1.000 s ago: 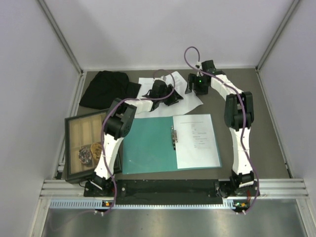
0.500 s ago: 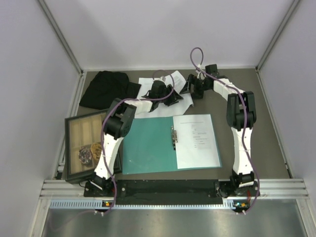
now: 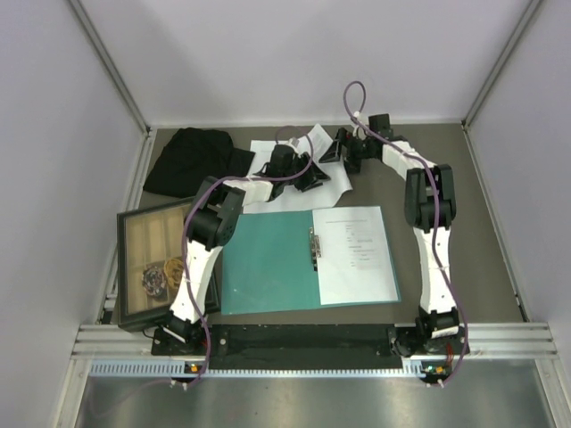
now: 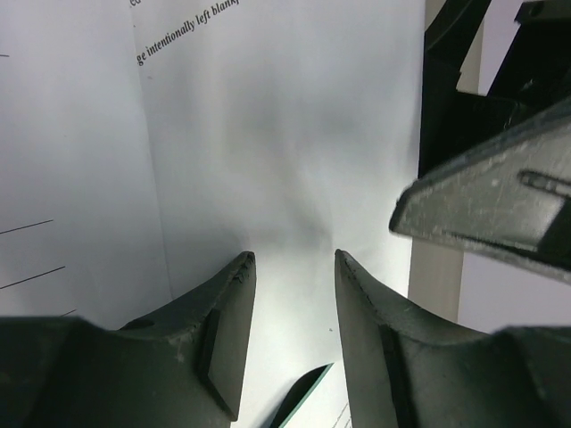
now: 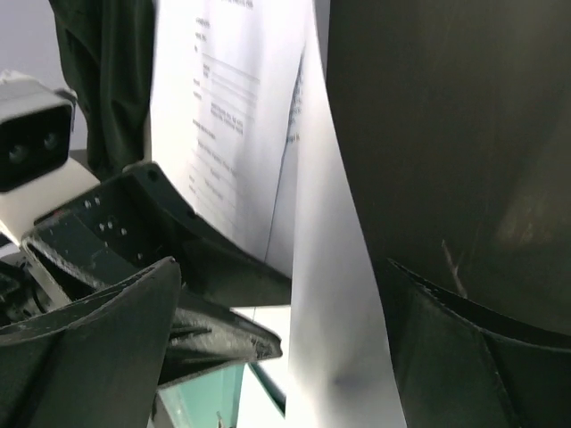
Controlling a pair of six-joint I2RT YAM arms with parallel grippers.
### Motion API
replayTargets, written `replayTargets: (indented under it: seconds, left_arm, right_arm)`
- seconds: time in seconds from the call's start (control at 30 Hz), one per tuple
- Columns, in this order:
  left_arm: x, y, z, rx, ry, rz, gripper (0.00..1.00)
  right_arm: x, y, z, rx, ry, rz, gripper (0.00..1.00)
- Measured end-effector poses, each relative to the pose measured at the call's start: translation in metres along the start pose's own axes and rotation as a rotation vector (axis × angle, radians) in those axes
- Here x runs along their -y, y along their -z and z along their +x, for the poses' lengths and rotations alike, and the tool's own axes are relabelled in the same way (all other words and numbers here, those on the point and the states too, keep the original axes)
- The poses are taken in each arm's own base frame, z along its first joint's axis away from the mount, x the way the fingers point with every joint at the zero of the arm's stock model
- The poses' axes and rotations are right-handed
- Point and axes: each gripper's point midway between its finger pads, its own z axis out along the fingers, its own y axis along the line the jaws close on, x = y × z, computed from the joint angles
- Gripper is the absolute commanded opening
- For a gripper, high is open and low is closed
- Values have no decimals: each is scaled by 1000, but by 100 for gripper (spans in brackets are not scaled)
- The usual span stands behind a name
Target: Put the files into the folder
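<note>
The teal folder (image 3: 268,263) lies open near the table's front, and one of the files (image 3: 357,254) lies on its right half. Two more files (image 3: 277,152) lie overlapping at the back. My left gripper (image 3: 310,176) rests on them with its jaws partly open and bare paper (image 4: 285,160) between the fingertips (image 4: 234,303). My right gripper (image 3: 339,147) is at the right edge of those sheets, open wide. In the right wrist view a raised paper edge (image 5: 335,294) stands between its jaws, untouched by either finger (image 5: 107,348).
A black cloth (image 3: 192,159) lies at the back left beside the sheets. A dark-framed wooden tray (image 3: 122,267) with small items stands left of the folder. The two grippers are close together; the right one's finger (image 4: 500,201) shows in the left wrist view.
My right gripper has moved left to the right edge of the back sheets and opened wider. The left arm and the folder have not moved.
</note>
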Motion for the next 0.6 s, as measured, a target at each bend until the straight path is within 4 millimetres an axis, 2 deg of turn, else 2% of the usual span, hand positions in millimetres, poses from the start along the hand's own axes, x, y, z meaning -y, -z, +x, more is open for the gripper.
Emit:
replayTargets:
  seconds: [0.17,0.37,0.47,0.5,0.6]
  left_arm:
    - [-1,1,-1,-6,-10,4,47]
    - [-2,2,-1,-12,-16,9,47]
    - [-2,2,0,-18,-17,17,47]
    - [-2,2,0,-19,-18,18,47]
    - [-2,2,0,-21,-31,19,47]
  right_arm:
    - [2,-6,-14,23,48,-5,82]
    - [5,-8,-18,18,105,3,72]
    - [9,-8,-19,15,120,22,62]
    - [11,-7,-18,13,121,34,53]
    - [19,-7,-18,13,131,77,46]
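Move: The right hand straddles the raised right edge of the loose file, that edge passing about 1 cm behind and 1 cm below its hand point. The file's middle is some 7 cm back, 5 cm left and 3 cm lower, and the other file lies about 20 cm left of the hand and 9 cm back. From the left hand, resting on the loose file, the raised edge lies roughly 7 cm ahead and 6 cm to the right. The right hand slides about 2 cm forward with its fingers wide on either side of the loose file's raised right edge, then stops going forward and dips about 1 cm down and 1 cm right while the fingers close to roughly half open around the edge, the hand tipping slightly nose-up and its left side down by some 5 degrees each. The left hand stays in place on the file, fingers still half open, keeping it down. ##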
